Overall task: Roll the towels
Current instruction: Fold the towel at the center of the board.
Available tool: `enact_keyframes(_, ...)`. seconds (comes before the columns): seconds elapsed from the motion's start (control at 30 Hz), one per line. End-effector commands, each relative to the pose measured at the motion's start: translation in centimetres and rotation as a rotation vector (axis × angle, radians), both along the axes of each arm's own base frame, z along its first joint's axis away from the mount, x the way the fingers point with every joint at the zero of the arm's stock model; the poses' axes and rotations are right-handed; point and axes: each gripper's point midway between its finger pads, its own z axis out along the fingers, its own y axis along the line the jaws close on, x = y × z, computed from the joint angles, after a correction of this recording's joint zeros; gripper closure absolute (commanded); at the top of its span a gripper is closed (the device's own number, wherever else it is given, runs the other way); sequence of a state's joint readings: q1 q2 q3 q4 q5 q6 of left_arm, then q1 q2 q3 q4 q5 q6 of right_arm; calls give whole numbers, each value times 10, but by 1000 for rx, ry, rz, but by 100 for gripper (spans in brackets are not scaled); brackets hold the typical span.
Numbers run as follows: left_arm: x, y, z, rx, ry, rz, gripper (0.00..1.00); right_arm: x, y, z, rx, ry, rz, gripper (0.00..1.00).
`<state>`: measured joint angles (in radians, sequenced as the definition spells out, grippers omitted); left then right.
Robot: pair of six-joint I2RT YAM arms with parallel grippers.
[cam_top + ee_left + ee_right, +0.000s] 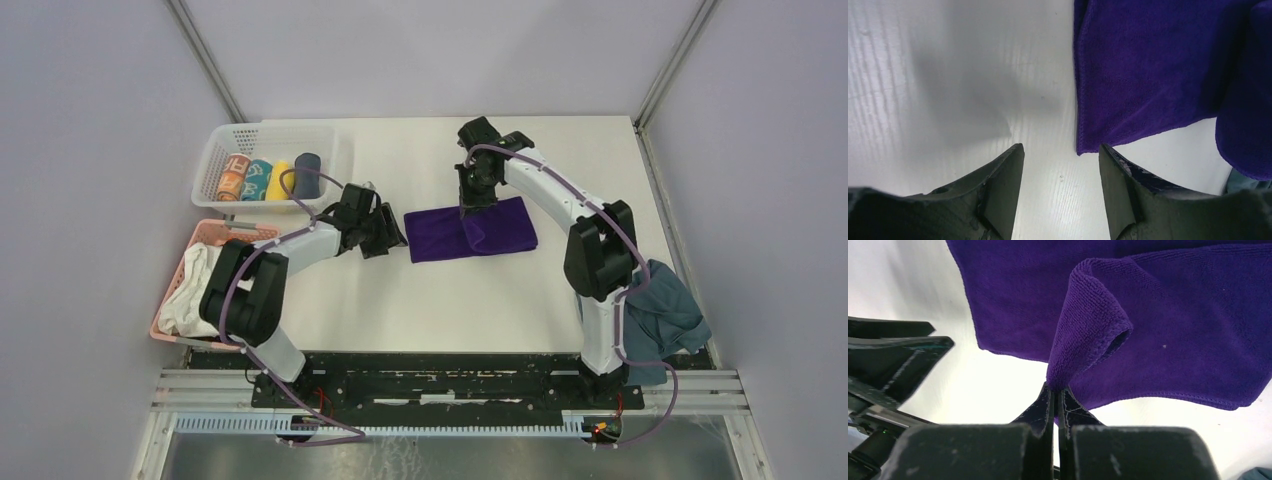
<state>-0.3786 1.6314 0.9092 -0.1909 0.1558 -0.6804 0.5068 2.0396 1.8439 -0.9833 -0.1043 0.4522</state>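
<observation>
The purple towel [470, 230] lies spread mid-table, partly folded over on its right half. My right gripper [1055, 388] is shut on a pinched fold of the purple towel [1108, 315] and lifts that fold off the cloth; from above the right gripper [472, 206] stands over the towel's far edge. My left gripper [1061, 147] is open low over bare table, with nothing between its fingers. The near-left corner of the purple towel [1148, 75] lies just ahead of the right finger. From above, the left gripper [392, 238] sits at the towel's left edge. The slate-grey towel [665, 315] lies crumpled at the table's right edge.
A white basket [222, 150] at the back left holds several rolled towels. In front of it, a pink basket [205, 232] holds a white cloth bundle [190, 295]. The left gripper [893, 360] shows at the left of the right wrist view.
</observation>
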Motion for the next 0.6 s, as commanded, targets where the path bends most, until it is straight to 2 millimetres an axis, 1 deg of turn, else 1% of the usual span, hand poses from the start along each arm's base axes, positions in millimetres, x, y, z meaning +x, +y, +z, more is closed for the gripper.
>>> enact_keyframes(0.0,11,-22,5,-79,-22,-6,38,20,24,28,61,-107,-56,99)
enact_keyframes(0.27,6,-31,-14,-67,16,-25,50,21,50,30,79,-129,-46,98)
enact_keyframes(0.57,0,-34,-25,-50,34,-35,61,20,74,13,84,-107,-31,95)
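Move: The purple towel's near-left corner lies about 4 cm to the right of the left hand, 2 cm back and 4 cm below; its far-left corner is some 8 cm ahead and 2 cm to the right. The right hand holds the towel's lifted end, and the middle of the towel's left edge, towards which it is carried, lies roughly 11 cm left, 1 cm back and 10 cm below; from that hand, the near-left corner is about 10 cm left and 7 cm back. The towel's lifted end, still pinched in the shut right fingers, is carried about 5.5 cm left over the flat part towards its left edge, rising slightly and then starting to sink. Meanwhile the left hand goes right and down, some 2.5 cm each, to the near-left corner, its fingers closing from wide to under half open around that corner without a clear touch. ##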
